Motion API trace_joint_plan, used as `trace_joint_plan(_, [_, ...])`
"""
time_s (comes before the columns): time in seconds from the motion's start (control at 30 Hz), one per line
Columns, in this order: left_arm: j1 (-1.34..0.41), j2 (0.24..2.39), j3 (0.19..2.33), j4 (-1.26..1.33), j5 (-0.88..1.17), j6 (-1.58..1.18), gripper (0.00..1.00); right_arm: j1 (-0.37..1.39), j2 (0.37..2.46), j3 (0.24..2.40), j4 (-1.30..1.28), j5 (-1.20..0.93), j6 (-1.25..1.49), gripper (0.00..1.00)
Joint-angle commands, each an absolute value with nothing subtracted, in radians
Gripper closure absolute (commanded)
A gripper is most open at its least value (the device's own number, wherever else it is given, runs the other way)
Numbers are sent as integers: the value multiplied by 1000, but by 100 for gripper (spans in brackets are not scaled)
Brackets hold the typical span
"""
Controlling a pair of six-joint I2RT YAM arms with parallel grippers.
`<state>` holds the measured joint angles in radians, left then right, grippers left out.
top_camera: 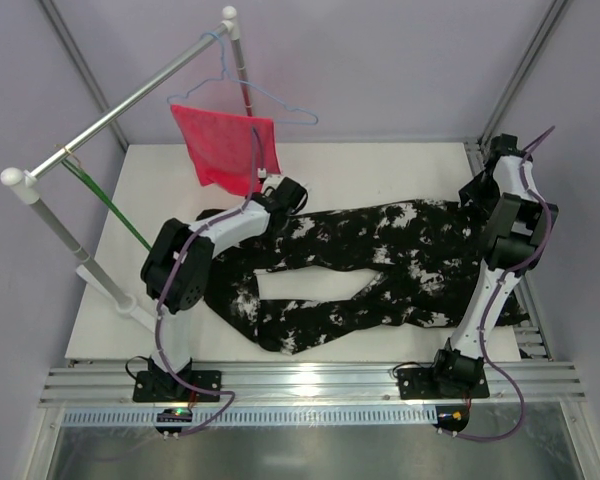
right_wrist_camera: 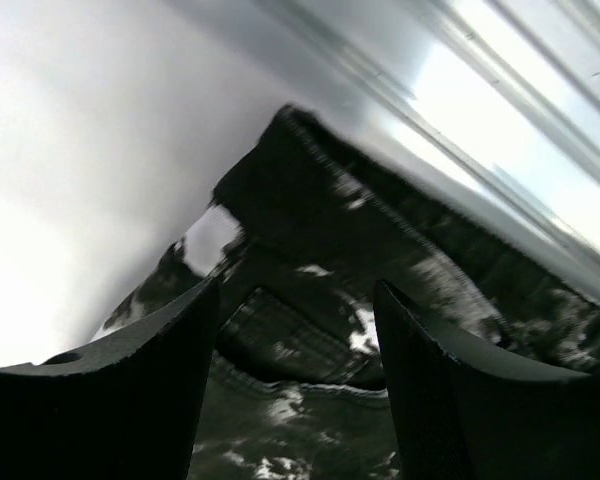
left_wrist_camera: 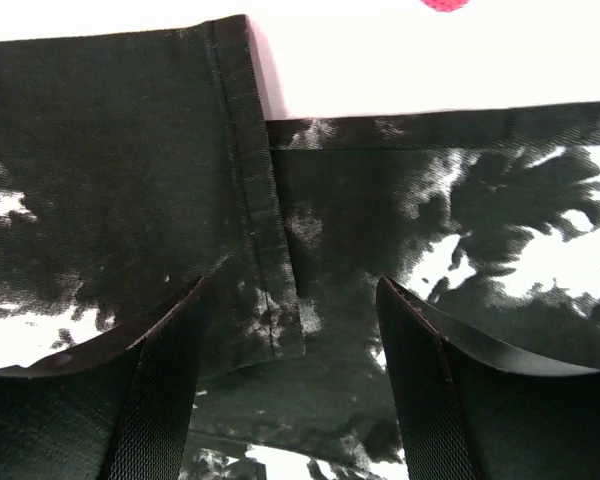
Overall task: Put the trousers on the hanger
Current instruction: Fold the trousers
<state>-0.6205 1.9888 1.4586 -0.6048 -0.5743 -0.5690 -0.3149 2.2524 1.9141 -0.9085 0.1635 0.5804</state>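
The trousers (top_camera: 380, 250), black with white splotches, lie flat across the white table (top_camera: 380, 165), waist to the right and legs to the left. My left gripper (top_camera: 283, 200) hovers over the upper leg's hem (left_wrist_camera: 250, 170). In the left wrist view it (left_wrist_camera: 292, 285) is open, with only fabric below the fingers. My right gripper (top_camera: 485, 185) is at the waist end. The right wrist view shows it (right_wrist_camera: 298, 285) open above the waistband (right_wrist_camera: 310, 340), holding nothing. The thin green hanger (top_camera: 110, 207) hangs from the rail at the left, apart from the trousers.
A red mesh cloth (top_camera: 225, 145) hangs on a pale blue wire hanger (top_camera: 280, 105) from the silver rail (top_camera: 130, 105). The rail's white stand (top_camera: 55, 225) rises at the table's left edge. A metal frame post (top_camera: 510, 90) borders the back right corner.
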Motion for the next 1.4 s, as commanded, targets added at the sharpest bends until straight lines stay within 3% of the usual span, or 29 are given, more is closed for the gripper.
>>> trace_joint_plan(0.0, [-606,2006,1502,-613,-569,-609,33,-327,2272,1946,-888,193,618,34])
trace_joint_plan(0.3, [-565,2042,1482,-546,-502,-612,33,-327,2425,2132,-953,255,621,35])
trace_joint_plan(0.4, [-560,2048,1499,-525,-468,-597,33,-328,2436,2138,-908,220,585,42])
trace_joint_plan(0.53, [-560,2063,1523,-477,-413,-580,34,-328,2477,2149,-874,193,552,80])
trace_joint_plan(0.57, [-560,2066,1537,-466,-397,-575,33,-330,2482,2151,-868,195,548,96])
trace_joint_plan(0.83, [-560,2152,1729,-471,-304,-555,33,-359,2477,2249,-856,274,523,96])
trace_joint_plan(1.0, [-560,2148,1835,-587,-419,-542,33,-377,2395,2221,-819,325,508,96])
trace_joint_plan(1.17, [-560,2120,1781,-591,-476,-499,34,-385,2347,2169,-790,331,488,96])
trace_joint_plan(1.37, [-561,2146,1733,-520,-384,-486,35,-393,2326,2132,-772,308,479,96])
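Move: The right hand's target, the trousers' far right waist corner, lies about 4 cm ahead, 3 cm right and 2 cm below; the pocket lies directly beneath that hand and the metal rail about 9 cm to its right, level with it. From the left hand, the leg hem's far corner is some 11 cm ahead, 1 cm left and 3 cm lower; the pink towel's lower corner hangs about 15 cm ahead and 5 cm right. The right hand pinches the waist corner: sinking 2 cm while edging forward and right, it shuts its fingers on the cloth, then draws it about 4.5 cm to the right, rising slightly. The left, fingers staying open, dips about 2 cm, sweeps forward and right over the leg hem some 8 cm, rolls its left side down, lifts, then starts sinking and easing back. ##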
